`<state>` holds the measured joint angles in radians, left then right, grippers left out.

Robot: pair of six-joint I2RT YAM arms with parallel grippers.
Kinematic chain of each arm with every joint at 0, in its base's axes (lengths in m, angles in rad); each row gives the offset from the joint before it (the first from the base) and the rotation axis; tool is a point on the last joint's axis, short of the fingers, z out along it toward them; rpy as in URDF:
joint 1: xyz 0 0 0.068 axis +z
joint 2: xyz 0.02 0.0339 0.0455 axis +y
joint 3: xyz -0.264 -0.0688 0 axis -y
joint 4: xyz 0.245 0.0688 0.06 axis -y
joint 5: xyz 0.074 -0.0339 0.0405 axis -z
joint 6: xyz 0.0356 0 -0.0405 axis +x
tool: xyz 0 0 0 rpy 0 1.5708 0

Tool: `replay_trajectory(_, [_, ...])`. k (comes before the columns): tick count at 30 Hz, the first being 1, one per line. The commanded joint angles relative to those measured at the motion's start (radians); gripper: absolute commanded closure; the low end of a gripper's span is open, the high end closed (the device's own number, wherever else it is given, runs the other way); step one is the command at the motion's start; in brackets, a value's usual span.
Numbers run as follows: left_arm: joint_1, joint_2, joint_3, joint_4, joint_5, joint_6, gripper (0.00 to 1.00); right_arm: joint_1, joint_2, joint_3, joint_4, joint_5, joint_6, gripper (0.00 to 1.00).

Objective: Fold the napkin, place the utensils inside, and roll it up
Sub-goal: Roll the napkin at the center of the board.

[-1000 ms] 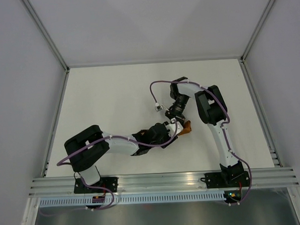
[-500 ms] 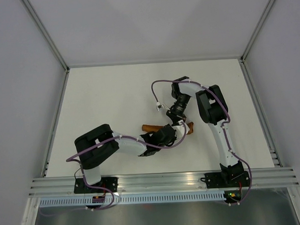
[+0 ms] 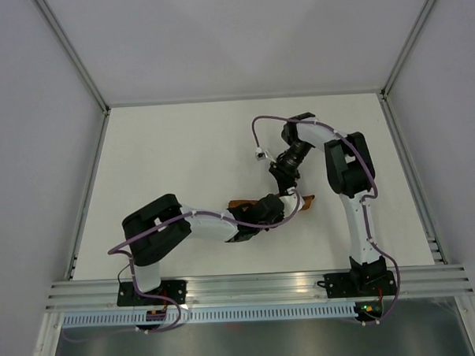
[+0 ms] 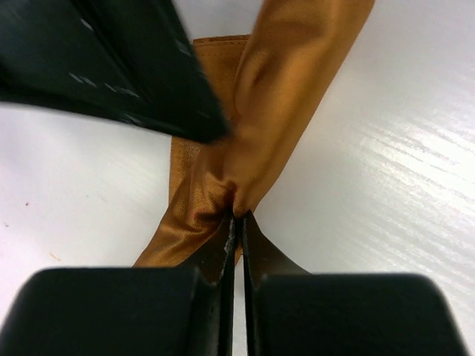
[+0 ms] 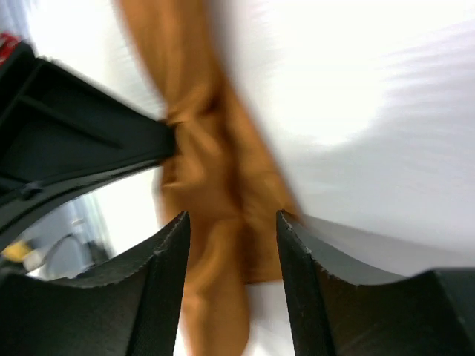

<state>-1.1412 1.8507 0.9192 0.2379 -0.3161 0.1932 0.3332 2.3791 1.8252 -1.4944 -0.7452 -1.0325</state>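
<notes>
The rust-brown napkin lies bunched into a narrow twisted strip on the white table; in the top view only its ends show, one right of the grippers and one left of them. My left gripper is shut on a pinched fold of the cloth. My right gripper hovers over the same strip, open, its fingers on either side of the cloth without pressing it; the right wrist view is blurred. The two grippers nearly touch. No utensils are in view.
The white table is bounded by grey walls and aluminium rails at the near edge. A purple cable with a white connector hangs from the right arm just behind the grippers.
My left gripper has closed onto the napkin and shifted right. My right gripper has opened, letting go of the cloth, and its arm has swung back and to the right.
</notes>
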Motion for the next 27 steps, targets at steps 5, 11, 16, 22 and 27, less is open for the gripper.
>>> replay_trajectory(5, [0.024, 0.096, 0.041, -0.284, 0.196, -0.181, 0.98, -0.134, -0.204, -0.004, 0.424, -0.003, 0.201, 0.42])
replay_trajectory(11, [0.086, 0.094, 0.085, -0.348, 0.311, -0.254, 0.98, -0.226, -0.270, -0.030, 0.516, -0.040, 0.319, 0.44])
replay_trajectory(16, [0.152, 0.119, 0.147, -0.445, 0.497, -0.346, 0.98, -0.310, -0.363, -0.090, 0.580, -0.085, 0.356, 0.44])
replay_trajectory(22, [0.245, 0.185, 0.216, -0.532, 0.698, -0.550, 0.98, -0.390, -0.545, -0.237, 0.651, -0.080, 0.341, 0.44])
replay_trajectory(27, [0.304, 0.203, 0.256, -0.578, 0.871, -0.629, 0.98, -0.390, -0.736, -0.435, 0.735, -0.068, 0.240, 0.43])
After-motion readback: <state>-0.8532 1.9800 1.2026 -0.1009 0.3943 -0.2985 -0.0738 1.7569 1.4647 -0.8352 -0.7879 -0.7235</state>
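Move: The left gripper already pinches the napkin near its middle, which lies about 2 cm ahead of the hand point, level with it sideways and 1 cm lower. The napkin's right end is some 11 cm to the left hand's right and 3 cm ahead; its left end is about 11 cm to the left and 3 cm ahead. From the opened right gripper, the napkin's middle lies roughly 4 cm back, 4 cm to the left and 1 cm below. Keep the left fingers shut on the napkin and, almost on the spot, turn that wrist some 50 degrees from pointing ahead and down to pointing steeply down and right, drifting about 2 cm right. Meanwhile take the open right gripper quickly away from the napkin, first forward, then right and up, ending some 12 cm out, right and higher, easing back a little at the end. ##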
